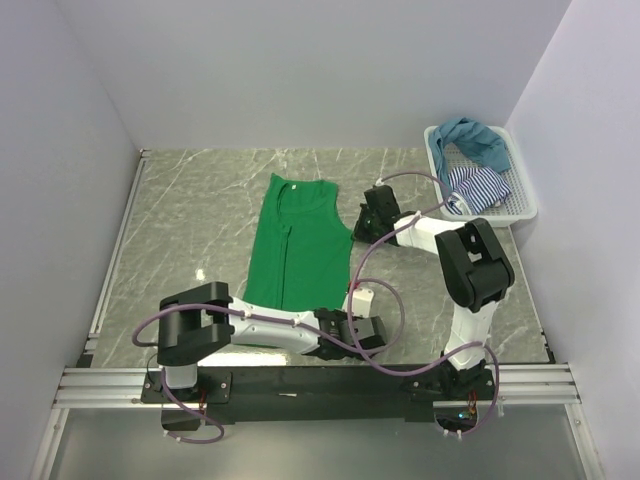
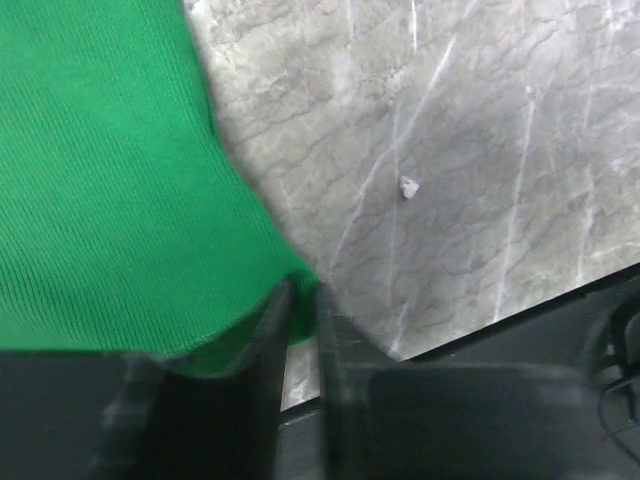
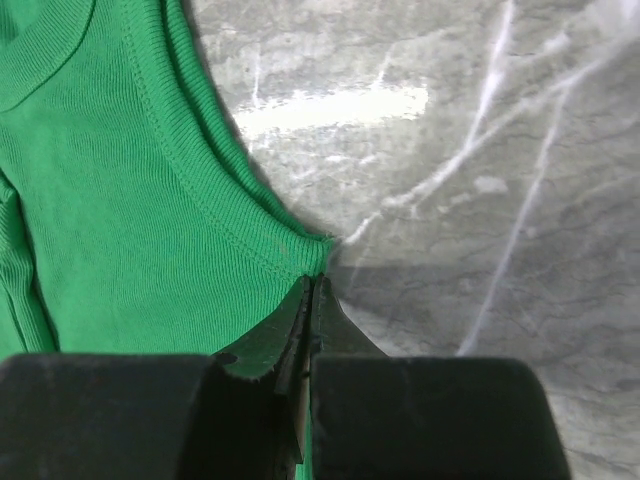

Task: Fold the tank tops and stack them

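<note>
The green tank top (image 1: pixel 298 245) lies flat on the marble table, neck toward the far side. My right gripper (image 1: pixel 362 225) is at its right side and is shut on the fabric where the armhole meets the side seam (image 3: pixel 312 262). My left gripper (image 1: pixel 352 322) is at the near right hem corner; its fingers (image 2: pixel 283 300) stand a narrow gap apart with the green corner (image 2: pixel 300 275) between them. The teal tank top (image 1: pixel 475 138) and the striped tank top (image 1: pixel 475 185) lie crumpled in the basket.
A white mesh basket (image 1: pixel 525 205) stands at the far right against the wall. White walls close in the table on the left, back and right. A small pale fleck (image 2: pixel 408 186) lies on the marble near the hem corner.
</note>
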Robot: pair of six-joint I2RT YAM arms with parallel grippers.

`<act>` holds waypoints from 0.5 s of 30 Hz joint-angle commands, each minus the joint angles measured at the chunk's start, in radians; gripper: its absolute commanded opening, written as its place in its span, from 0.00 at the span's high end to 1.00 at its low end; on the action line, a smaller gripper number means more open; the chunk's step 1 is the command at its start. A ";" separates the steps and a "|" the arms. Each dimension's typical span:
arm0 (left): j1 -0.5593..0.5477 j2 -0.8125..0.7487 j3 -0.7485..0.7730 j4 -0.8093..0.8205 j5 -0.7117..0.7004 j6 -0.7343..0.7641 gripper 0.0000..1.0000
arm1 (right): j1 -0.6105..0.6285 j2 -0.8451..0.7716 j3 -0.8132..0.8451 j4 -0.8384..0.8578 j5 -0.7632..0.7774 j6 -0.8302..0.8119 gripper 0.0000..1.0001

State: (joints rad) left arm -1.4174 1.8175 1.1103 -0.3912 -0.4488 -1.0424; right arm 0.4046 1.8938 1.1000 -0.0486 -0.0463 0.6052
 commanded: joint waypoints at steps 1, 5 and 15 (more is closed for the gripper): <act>-0.023 0.016 0.051 -0.032 -0.041 -0.018 0.88 | -0.026 -0.042 -0.032 -0.036 0.034 -0.016 1.00; -0.037 -0.024 0.046 -0.012 -0.036 -0.018 0.99 | -0.036 -0.067 -0.060 -0.033 0.045 -0.022 1.00; -0.037 -0.286 -0.161 0.190 -0.002 -0.088 0.99 | -0.059 -0.143 -0.132 -0.046 0.095 -0.042 1.00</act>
State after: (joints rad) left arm -1.4471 1.6043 0.9833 -0.2859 -0.4503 -1.0813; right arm 0.3569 1.7977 0.9901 -0.0570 -0.0055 0.5919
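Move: The green tank top's right hem corner lies right at the left fingertips, about 1 cm below and still unpinched. The collar is some 38 cm ahead and 12 cm left of that hand. The right fingers already pinch the top's right armhole corner, about 29 cm ahead and 2 cm left of the left hand. From the right hand, the collar lies about 11 cm left and 12 cm ahead, the laundry basket roughly 28 cm right and 14 cm ahead. Shut the left gripper the rest of the way to pinch the tank top's hem corner, then lift it about 5 cm, easing slightly back and tilting the fingertips some 10 degrees more to the right. Meanwhile keep the right pinch on the armhole corner and drag it about 4 cm to the right at table height, drawing a little back. ##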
